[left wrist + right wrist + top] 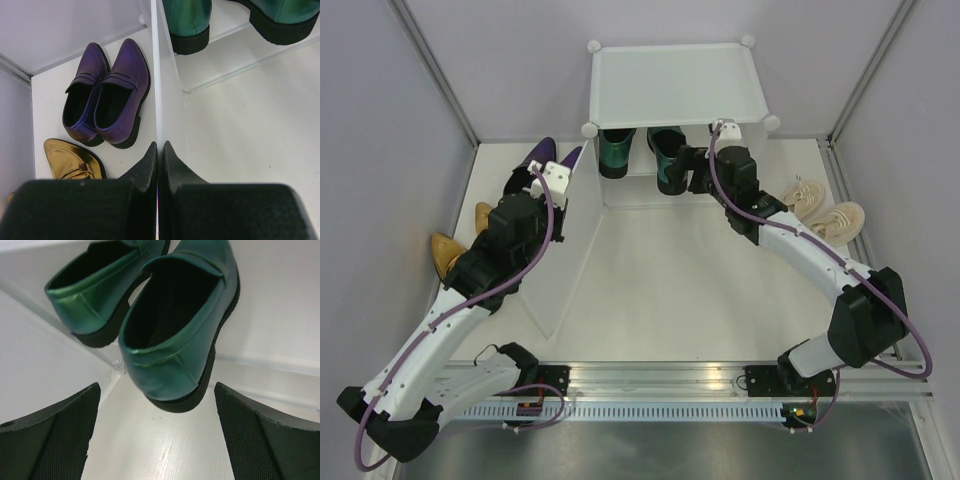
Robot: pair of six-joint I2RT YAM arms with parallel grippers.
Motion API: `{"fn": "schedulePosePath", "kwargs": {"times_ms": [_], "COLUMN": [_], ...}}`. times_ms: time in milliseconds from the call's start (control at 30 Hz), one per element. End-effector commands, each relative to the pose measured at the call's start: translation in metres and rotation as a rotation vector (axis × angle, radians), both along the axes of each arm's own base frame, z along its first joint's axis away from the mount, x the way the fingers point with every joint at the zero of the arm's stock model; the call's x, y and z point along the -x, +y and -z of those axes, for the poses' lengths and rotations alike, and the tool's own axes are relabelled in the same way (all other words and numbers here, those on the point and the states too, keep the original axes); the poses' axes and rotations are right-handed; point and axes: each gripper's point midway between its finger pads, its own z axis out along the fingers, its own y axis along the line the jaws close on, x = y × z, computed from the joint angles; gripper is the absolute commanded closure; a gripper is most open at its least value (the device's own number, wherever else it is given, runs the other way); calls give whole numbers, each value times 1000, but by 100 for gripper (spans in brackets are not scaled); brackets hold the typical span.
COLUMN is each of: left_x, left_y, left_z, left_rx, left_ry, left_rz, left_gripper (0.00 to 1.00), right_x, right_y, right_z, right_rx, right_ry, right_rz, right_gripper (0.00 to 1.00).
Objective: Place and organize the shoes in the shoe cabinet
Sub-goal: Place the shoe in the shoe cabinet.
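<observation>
The white shoe cabinet [675, 80] stands at the back. Its frosted door panel [565, 260] is swung open toward me. My left gripper [570, 165] [161, 145] is shut on the door panel's [167, 95] thin edge. Two glossy green loafers [616, 150] [668, 160] sit on the upper shelf, heels outward. My right gripper [682, 165] [156, 386] is open just behind the right loafer's [175, 325] heel, touching nothing. Purple shoes [107, 95] and a gold loafer [70, 160] lie left of the door. Beige sneakers [820, 205] lie to the right.
Grey walls close in the table on the left, back and right. The purple shoes [545, 155] and gold loafers [445, 250] lie between the open door and the left wall. A metal rail [650, 385] carries both arm bases along the near edge.
</observation>
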Motion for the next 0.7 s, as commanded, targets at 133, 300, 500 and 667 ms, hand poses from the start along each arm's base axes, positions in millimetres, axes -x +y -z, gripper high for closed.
{"fn": "schedulePosePath", "kwargs": {"times_ms": [133,300,500,667], "left_x": [12,12,12,13], "left_y": [-22,-22,-22,-22], "left_z": [22,23,24,24], "left_rx": [-16,-18,-20,-20], "left_ry": [74,73,76,79], "left_rz": [128,127,127,129], "left_gripper": [98,98,98,98], "right_x": [8,-2,-19,-30], "right_y": [13,17,19,25], "right_z": [2,19,29,28], "right_rx": [141,156,180,185], "right_ry": [-123,-107,-96,-101], "right_rz": [-43,-39,1,6], "right_gripper": [2,2,2,7]}}
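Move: The right hand hangs open just outside the cabinet, above the heel of the right-hand green shoe. That shoe's middle is about 13 cm ahead, 2 cm to the left and 8 cm down. The left-hand green shoe lies some 16 cm ahead and 17 cm left, equally low; the cabinet's right front post is about 4 cm ahead and 17 cm right. From the left hand, by the door edge, the right-hand shoe is roughly 28 cm ahead, 26 cm right and 12 cm lower. Down is the main way for the right hand: it first backs off and shifts left about 2 cm each while starting to sink, then swings forward again some 3 cm as it drops, about 6.5 cm lower in all, towards the heel of the right-hand green shoe. The wrist rolls about 15 degrees, its left side dipping, and the fingers stay wide open, coming around the heel; contact can't be seen for sure. ##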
